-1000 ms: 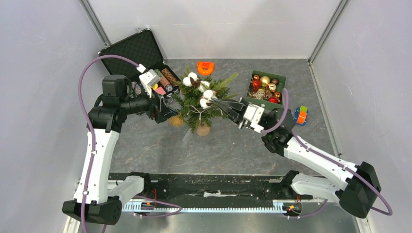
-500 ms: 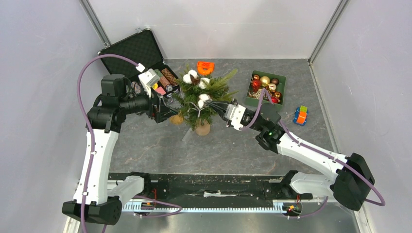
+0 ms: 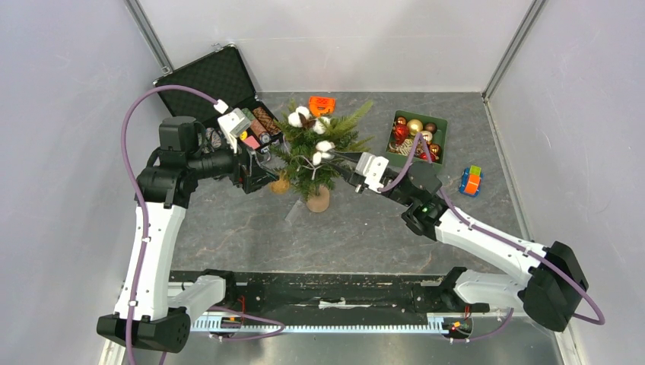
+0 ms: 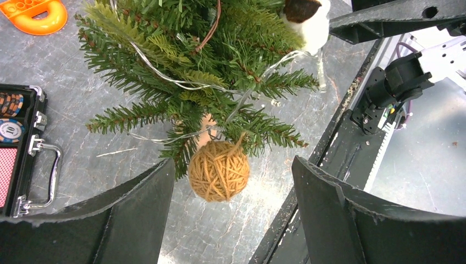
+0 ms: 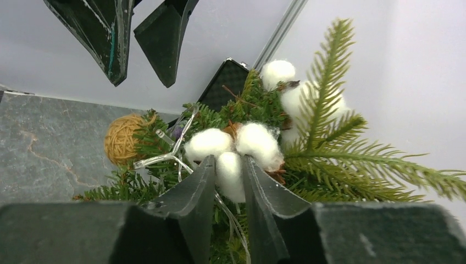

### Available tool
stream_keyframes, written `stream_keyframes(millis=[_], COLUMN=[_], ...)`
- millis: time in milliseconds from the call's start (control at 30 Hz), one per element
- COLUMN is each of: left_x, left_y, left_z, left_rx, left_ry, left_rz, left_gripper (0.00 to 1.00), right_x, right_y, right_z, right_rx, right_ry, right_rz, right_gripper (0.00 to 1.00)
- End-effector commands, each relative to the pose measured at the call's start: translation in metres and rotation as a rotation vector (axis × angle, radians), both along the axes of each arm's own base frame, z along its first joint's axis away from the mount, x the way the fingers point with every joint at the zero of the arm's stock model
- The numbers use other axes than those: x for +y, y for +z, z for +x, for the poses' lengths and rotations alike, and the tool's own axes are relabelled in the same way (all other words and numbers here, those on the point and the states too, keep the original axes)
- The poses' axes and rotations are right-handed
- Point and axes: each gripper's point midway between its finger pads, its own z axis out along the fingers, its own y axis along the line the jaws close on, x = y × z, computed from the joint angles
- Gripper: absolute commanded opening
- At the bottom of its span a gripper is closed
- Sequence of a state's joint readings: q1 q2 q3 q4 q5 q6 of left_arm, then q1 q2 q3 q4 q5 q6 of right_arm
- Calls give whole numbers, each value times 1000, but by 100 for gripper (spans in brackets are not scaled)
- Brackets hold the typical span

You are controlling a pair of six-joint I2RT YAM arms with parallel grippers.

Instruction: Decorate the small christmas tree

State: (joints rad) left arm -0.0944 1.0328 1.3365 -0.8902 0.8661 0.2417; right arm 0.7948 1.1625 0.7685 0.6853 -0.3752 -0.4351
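The small christmas tree (image 3: 316, 148) stands mid-table on its tan stump base (image 3: 318, 201), strung with clear wire lights and white cotton bolls. A tan yarn ball (image 4: 218, 170) hangs from a low branch on its left side. My left gripper (image 4: 233, 162) is wide open, one finger on each side of the yarn ball, touching nothing. My right gripper (image 5: 228, 159) reaches into the tree from the right. Its jaws stand narrow, with a lobe of a cotton boll (image 5: 231, 176) pressed between them. From above, that gripper (image 3: 340, 158) sits just right of the boll (image 3: 325, 147).
An open black briefcase (image 3: 217, 76) with small items lies back left, close behind the left gripper. A green box of baubles (image 3: 417, 135) sits right of the tree. An orange piece (image 3: 322, 105) lies behind the tree; a colourful toy (image 3: 471, 180) lies far right.
The right arm has pushed left and deeper into the tree with the cotton boll. Its jaws have parted slightly. The tree has shifted a little. The left arm has stayed still.
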Motion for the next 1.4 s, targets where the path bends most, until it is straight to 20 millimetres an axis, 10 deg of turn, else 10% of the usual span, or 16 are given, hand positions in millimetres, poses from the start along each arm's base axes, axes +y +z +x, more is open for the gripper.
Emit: stream_keyframes(millis=[0, 467, 1367], left_x=[-3, -3, 3], left_y=[12, 16, 15], left_z=[-7, -10, -11], left_rx=[-52, -69, -95], left_ry=[-41, -44, -32], left_rz=[-2, 1, 51], left_gripper=[84, 84, 84], right_x=[-10, -13, -20], right_y=[20, 0, 20], right_z=[-9, -10, -38], right_rx=[7, 79, 63], right_ry=[1, -10, 77], right_rz=[67, 10, 8], right_gripper=[29, 43, 76])
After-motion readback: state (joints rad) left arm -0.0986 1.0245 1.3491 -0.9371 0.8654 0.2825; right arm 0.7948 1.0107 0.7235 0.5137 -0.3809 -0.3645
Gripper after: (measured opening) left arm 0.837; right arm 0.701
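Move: Just beyond the right fingertips, about 1 cm ahead and 2 cm to the left at the same height, is the cotton ornament on the tree. From that hand a second cotton cluster sits some 5 cm ahead, 5 cm left and 3 cm higher; the twine ball hangs roughly 3 cm back, 11 cm left and 8 cm below. From the left hand the near cotton ornament lies about 4 cm ahead, 10 cm right and 3 cm up. Spreading its already parting fingers from about a quarter to over two-thirds open, the right hand lets go of the cotton ornament and eases away from the tree, some 2.5 cm back and 2 cm to the right. It bobs up and down by a centimetre or two on the way, rolling only about 5 degrees, with the fingers still pointing in at the tree. ##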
